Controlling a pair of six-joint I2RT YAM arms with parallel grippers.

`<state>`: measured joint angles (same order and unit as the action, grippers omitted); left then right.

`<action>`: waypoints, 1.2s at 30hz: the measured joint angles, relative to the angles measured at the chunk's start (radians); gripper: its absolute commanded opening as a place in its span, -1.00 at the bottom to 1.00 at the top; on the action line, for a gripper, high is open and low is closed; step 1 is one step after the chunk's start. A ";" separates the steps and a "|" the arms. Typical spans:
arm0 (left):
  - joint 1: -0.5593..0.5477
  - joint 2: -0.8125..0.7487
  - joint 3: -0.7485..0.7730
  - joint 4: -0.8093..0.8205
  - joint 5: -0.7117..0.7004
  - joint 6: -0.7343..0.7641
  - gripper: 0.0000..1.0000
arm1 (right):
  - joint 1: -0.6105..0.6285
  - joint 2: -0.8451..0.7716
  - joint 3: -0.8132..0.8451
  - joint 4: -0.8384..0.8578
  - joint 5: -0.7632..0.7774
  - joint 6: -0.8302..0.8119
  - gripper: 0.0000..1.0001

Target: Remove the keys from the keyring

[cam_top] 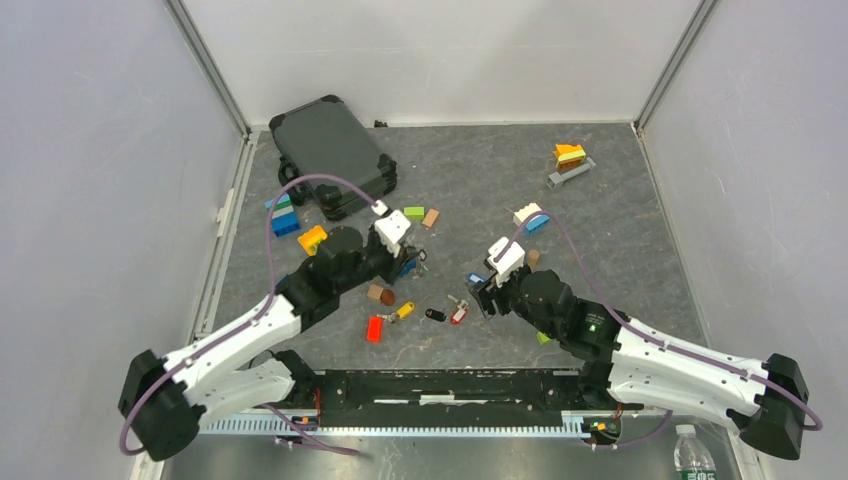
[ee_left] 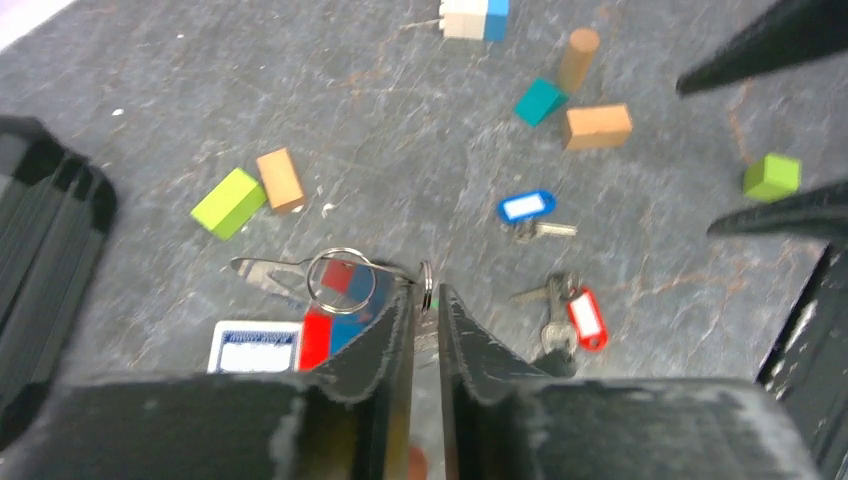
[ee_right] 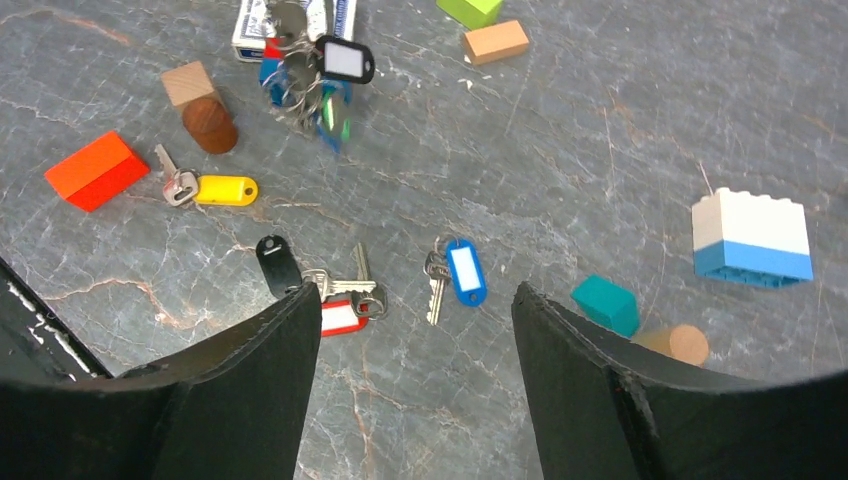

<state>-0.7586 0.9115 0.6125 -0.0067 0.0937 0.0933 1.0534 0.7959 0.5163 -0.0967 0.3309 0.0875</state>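
My left gripper is shut on the keyring, pinching a small split ring at its end; a round ring hangs on the thin grey loop. In the right wrist view that bunch carries a black-tagged key and a green-tagged one. Loose keys lie on the table: blue tag, red tag, black tag, yellow tag. Above the table just short of the blue key, my right gripper stands open with nothing between its fingers.
A playing-card box lies under the left gripper. Blocks are scattered around: orange, white-and-blue, teal, green, tan. At the back left of the table stands a black case.
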 measured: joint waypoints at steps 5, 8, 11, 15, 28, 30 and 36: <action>0.034 0.153 0.090 0.071 0.042 -0.067 1.00 | 0.000 -0.007 -0.001 -0.041 0.051 0.071 0.65; 0.037 0.155 0.101 0.074 -0.015 -0.122 1.00 | -0.001 -0.007 -0.001 -0.069 0.085 0.111 0.96; 0.042 0.133 0.131 -0.007 -0.148 -0.193 1.00 | -0.001 -0.006 -0.001 -0.108 0.126 0.144 0.96; 0.126 0.136 0.285 -0.244 -0.231 -0.313 1.00 | -0.011 0.033 0.023 -0.170 0.157 0.156 0.96; 0.489 -0.074 0.282 -0.595 -0.199 -0.472 1.00 | -0.443 0.003 0.065 -0.205 -0.128 0.216 0.96; 0.489 -0.115 0.273 -0.616 -0.203 -0.472 1.00 | -0.452 -0.049 0.035 -0.187 -0.147 0.227 0.96; 0.489 -0.242 0.196 -0.680 -0.245 -0.472 1.00 | -0.452 -0.143 -0.019 -0.154 -0.149 0.241 0.96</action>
<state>-0.2695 0.6693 0.8085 -0.6868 -0.1516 -0.3786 0.6010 0.6529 0.4973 -0.2504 0.1818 0.3286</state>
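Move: Hanging from the left fingertips is the keyring with its keys; the clear table patch it is meant for lies about 10 cm ahead of that hand, 11 cm to its right and some 18 cm below. At table height too, the red-blue brick is roughly 8 cm ahead and 1 cm left of the left hand, and the blue key tag about 4 cm ahead and 18 cm right. From the right hand, the patch lies some 14 cm ahead and 9 cm left. Opening wide at once, the left fingers let go of the keyring as the hand carries on forward some 8 cm, rising. It then sweeps left about 19 cm away from the keyring and draws back, turning counter-clockwise some 50 degrees and tipping down. The empty, open right hand opens fully and backs off about 9 cm right and slightly forward, first sinking, then rising, turning clockwise. ##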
